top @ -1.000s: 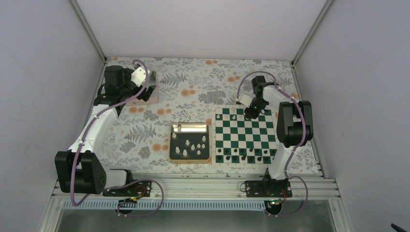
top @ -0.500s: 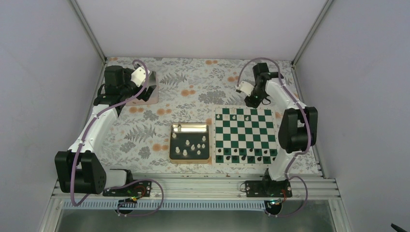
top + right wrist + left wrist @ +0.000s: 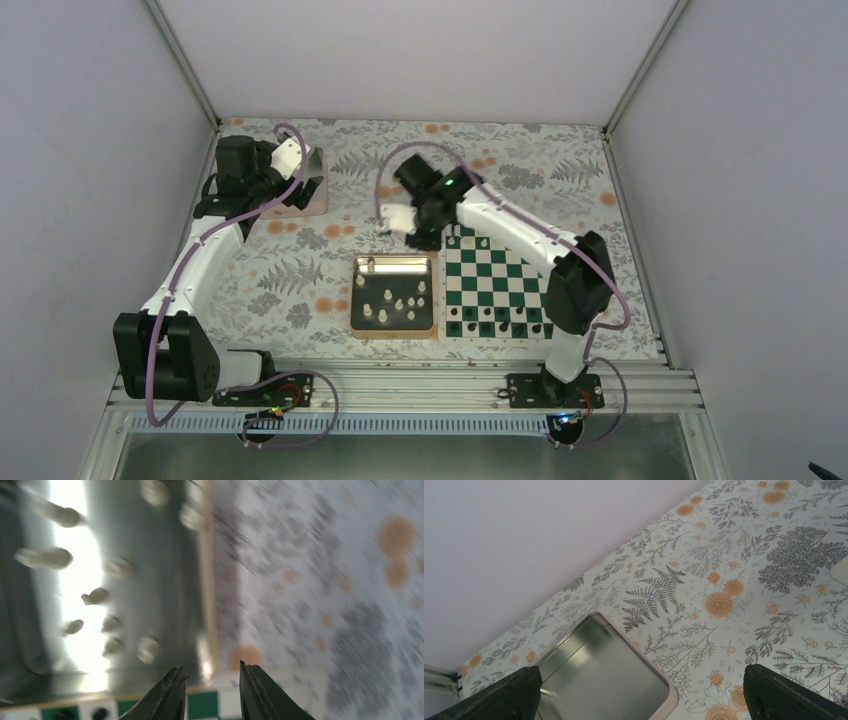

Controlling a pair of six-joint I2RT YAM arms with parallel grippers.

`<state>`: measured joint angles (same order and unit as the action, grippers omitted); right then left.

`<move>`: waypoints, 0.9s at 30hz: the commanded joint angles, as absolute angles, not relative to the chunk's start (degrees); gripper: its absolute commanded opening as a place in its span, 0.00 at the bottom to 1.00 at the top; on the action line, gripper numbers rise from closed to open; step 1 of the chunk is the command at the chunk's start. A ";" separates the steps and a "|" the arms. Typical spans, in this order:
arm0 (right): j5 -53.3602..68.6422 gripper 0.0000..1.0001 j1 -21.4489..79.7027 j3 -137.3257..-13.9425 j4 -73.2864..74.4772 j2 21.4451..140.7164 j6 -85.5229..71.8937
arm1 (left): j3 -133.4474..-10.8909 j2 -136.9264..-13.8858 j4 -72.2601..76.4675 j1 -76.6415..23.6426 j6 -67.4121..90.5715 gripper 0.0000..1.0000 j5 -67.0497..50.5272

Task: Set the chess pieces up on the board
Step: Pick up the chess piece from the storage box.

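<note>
Several white chess pieces lie in the gold-rimmed tray; they show blurred in the right wrist view. A few more stand on the second-farthest row of the green and white board. My right gripper hovers over the board's far left corner, beside the tray's far right corner. Its jaws are open with nothing between them, and a green square of the board shows below them. My left gripper is open and empty at the far left, above a metal tin.
Black pieces fill the board's near rows. The pink-rimmed metal tin lies at the far left under the left arm. The right arm stretches across the board's far right part. Grey walls close in the floral table on three sides.
My right arm left the board's second-farthest row, rose, then swung left to the corner between board and tray. Its jaws have opened. The left arm has not moved.
</note>
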<state>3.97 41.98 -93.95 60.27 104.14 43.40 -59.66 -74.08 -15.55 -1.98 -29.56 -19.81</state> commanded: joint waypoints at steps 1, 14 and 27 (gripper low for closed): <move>7.22 0.31 49.13 -94.65 60.07 108.14 42.27 | -60.18 -73.24 -15.71 -1.81 -30.11 1.00 -20.70; 10.41 0.31 60.91 -95.82 54.49 116.73 42.16 | -60.09 -73.06 -15.57 -1.89 -30.04 1.00 -20.78; 5.11 0.32 59.41 -93.98 54.57 118.61 41.22 | -59.75 -72.91 -15.38 -1.84 -30.07 1.00 -20.75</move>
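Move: Back and to the left lies the white piece near the middle of the storage box, about 9 cm back and 9 cm left of the empty right hand, some 13 cm lower. A second piece stands about 3 cm to the right of it and 2 cm nearer the base, a third some 5 cm nearer the base and 1 cm to its left, a fourth about 4 cm farther out and 7 cm to its left. From the idle left hand the aimed piece is roughly 18 cm back, 21 cm right and 23 cm down. Swinging in quickly from the box's far right corner, the right hand sweeps back and left by about 11 cm each way while sinking over the storage box, turning some 20 degrees counter-clockwise. It then eases about 1 cm forward while still lowering, the partly open fingers coming in just over the middle piece; no contact can be made out. ##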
